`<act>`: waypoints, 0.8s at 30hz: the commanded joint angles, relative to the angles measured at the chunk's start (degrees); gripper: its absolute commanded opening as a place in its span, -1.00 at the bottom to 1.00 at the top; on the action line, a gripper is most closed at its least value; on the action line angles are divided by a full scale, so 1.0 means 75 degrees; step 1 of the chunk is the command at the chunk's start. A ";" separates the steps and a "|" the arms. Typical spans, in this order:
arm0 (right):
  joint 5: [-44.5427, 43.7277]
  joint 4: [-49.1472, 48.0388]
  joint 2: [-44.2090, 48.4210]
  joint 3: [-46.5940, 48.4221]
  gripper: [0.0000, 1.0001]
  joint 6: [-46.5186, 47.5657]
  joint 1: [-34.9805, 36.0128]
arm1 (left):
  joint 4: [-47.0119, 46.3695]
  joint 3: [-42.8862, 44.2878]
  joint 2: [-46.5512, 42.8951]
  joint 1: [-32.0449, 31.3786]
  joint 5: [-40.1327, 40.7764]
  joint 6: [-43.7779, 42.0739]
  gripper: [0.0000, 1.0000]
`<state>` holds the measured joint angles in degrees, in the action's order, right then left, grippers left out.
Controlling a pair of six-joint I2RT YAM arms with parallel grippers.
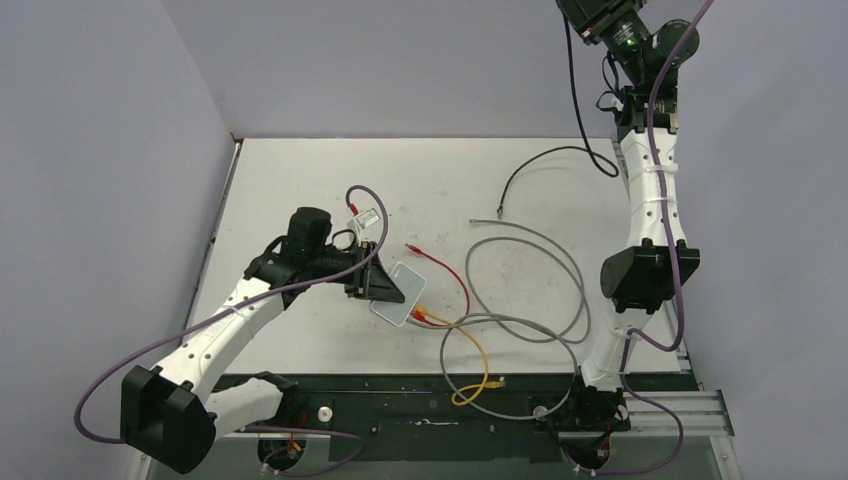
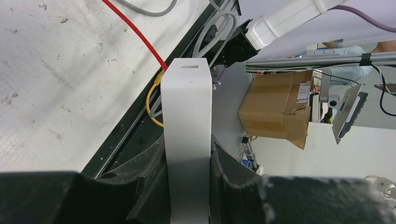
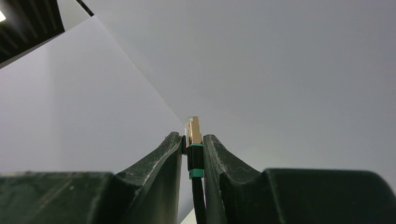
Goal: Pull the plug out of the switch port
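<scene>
My left gripper (image 2: 188, 145) is shut on a flat, pale grey-white switch box (image 2: 187, 116), clamping its broad faces. From above, the switch (image 1: 402, 292) sits tilted mid-table with the left gripper (image 1: 372, 281) at its left side. A red and a yellow plug (image 1: 420, 316) sit in the switch ports on its near-right edge; which socket is the task's cannot be told. High above the table, my right gripper (image 3: 192, 138) is shut on a plug (image 3: 194, 127) with a gold tip, black boot and green band. Its black cable (image 1: 573, 90) hangs down.
A red cable (image 1: 455, 275), a yellow cable (image 1: 478, 360) and a looping grey cable (image 1: 560, 290) lie right of the switch. The black cable's loose end (image 1: 500, 211) rests at the back. A small tagged device is mounted on the left gripper. The black base rail (image 1: 420, 400) borders the near edge.
</scene>
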<state>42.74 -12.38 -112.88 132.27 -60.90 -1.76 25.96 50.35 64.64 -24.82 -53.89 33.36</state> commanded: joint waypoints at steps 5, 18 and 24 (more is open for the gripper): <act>-0.0434 -0.0480 -0.0376 0.0836 -0.89 0.0175 -0.0239 | -0.0124 -0.0278 -0.0198 -0.0066 -0.0173 -0.0019 -1.00; -0.0418 0.0541 -0.0118 -0.1517 -0.89 0.2025 0.0052 | -0.0338 -0.0045 0.0210 -0.0066 -0.0122 0.0016 -1.00; -0.0773 0.0945 -0.0420 -0.2322 -0.89 0.3030 0.0482 | -0.0343 0.0023 0.0209 -0.0066 -0.0089 0.0037 -1.00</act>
<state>38.74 -5.30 -116.07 115.79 -45.47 -0.60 25.71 48.14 66.57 -24.82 -52.58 33.82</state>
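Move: Closed on the black cable's plug, the right hand hangs high over the far right of the table, the top being about 57 cm below; the open patch it heads down towards lies some 8 cm ahead. The cable's loose end lies about 4 cm left, level fore and aft; the grey plug 12 cm left and 3 cm back. The left hand grips the switch about 2 cm to its right; the patch is some 41 cm ahead and 34 cm right of that hand. Lowering the already freed plug towards the far table, the right hand first eases some 3 cm forward and to its right, then sinks ever faster, ending about 17 cm lower and 8 cm farther out, back nearly in line sideways. Its upward-pointing fingers tip down some 20 degrees, keeping their hold. The left hand sinks about 2 cm, still gripping the switch. ##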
